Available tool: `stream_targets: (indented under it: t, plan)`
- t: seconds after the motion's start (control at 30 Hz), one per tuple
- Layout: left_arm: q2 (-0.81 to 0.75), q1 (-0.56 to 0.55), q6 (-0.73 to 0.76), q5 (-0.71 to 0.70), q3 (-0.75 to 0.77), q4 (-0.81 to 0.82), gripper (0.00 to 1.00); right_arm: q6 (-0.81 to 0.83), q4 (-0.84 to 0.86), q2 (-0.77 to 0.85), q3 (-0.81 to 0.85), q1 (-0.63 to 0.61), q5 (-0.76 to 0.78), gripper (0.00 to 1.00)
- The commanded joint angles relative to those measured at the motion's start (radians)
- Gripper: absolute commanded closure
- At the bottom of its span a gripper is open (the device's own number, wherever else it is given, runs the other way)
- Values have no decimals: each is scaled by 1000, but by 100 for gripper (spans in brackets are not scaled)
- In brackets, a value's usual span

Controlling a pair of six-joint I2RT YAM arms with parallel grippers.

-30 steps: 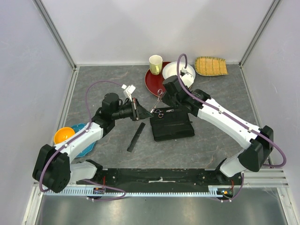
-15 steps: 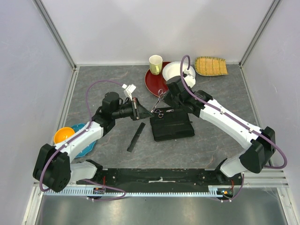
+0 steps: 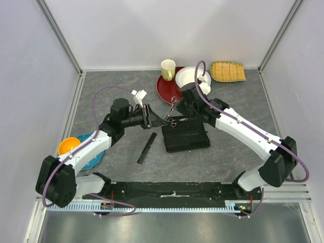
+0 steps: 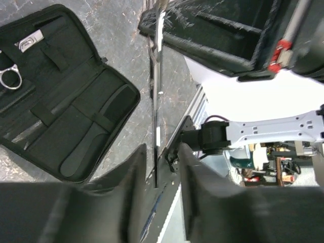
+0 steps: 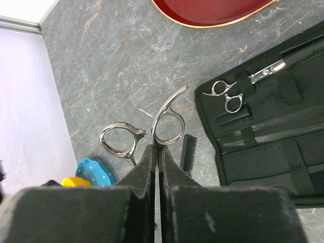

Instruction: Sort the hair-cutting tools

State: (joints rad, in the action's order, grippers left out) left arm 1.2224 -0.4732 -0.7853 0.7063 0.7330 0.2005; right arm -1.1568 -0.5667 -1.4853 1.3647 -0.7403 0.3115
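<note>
My right gripper (image 3: 173, 108) (image 5: 157, 149) is shut on a pair of silver scissors (image 3: 172, 106) (image 5: 167, 126), whose finger rings stick out past its fingertips. In the left wrist view the scissors (image 4: 160, 61) appear edge-on and run down between the fingers of my left gripper (image 4: 162, 148) (image 3: 160, 120). That gripper is open and neither finger touches them. A second pair of scissors (image 3: 171, 121) (image 5: 225, 93) lies strapped in the open black case (image 3: 187, 137) (image 4: 61, 101). A black comb-shaped tool (image 4: 91, 136) sits in a case pocket. The long flat black comb (image 3: 147, 148) (image 5: 189, 152) lies on the table.
Behind the grippers stand a red plate (image 3: 166, 87), a cream cup (image 3: 168, 67), a white bowl (image 3: 190, 77) and a woven tray (image 3: 228, 71). An orange bowl (image 3: 69, 146) rests on a blue dish (image 3: 92, 154) at the left, beside the left arm.
The left gripper's fingers have parted from the scissors, which now stay in the right gripper. The right wrist shifted slightly down and to the right, and the left arm barely moved.
</note>
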Motion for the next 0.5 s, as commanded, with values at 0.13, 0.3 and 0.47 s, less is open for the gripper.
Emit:
stream_targets:
  t: [0.13,0.3,0.47]
  plan:
    - [-27,-1,83,-198,108,-169,41,-12,5,85,-125,91,41,100]
    - [14,1,92,-292,118,-259,40,-43,-4,141,-260,169,83,100]
    - [121,-1,44,-306,124,-286,41,-73,-5,166,-351,252,153,100]
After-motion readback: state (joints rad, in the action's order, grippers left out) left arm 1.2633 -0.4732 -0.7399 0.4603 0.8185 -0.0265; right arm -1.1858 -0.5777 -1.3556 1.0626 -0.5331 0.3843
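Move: The case I am taking the scissors to is centred some 7 cm to the right of my right hand, about 2 cm back and 21 cm below. The scissors already stowed in it lie about 5 cm ahead and 1 cm to the right of that hand, and the comb on the table about 11 cm back and 11 cm to its left. From my left hand the case is roughly 6 cm ahead, 15 cm to the right and 20 cm below. Keeping the scissors shut in my right fingers just below the finger rings, I sweep them about 12 cm right while sinking nearly 8 cm over the case, turning some 15 degrees clockwise. My left fingers, already parting around the blade, spread wider and leave it; that hand goes forward, easing left, rises slightly, then dips as its fingers tip down. ##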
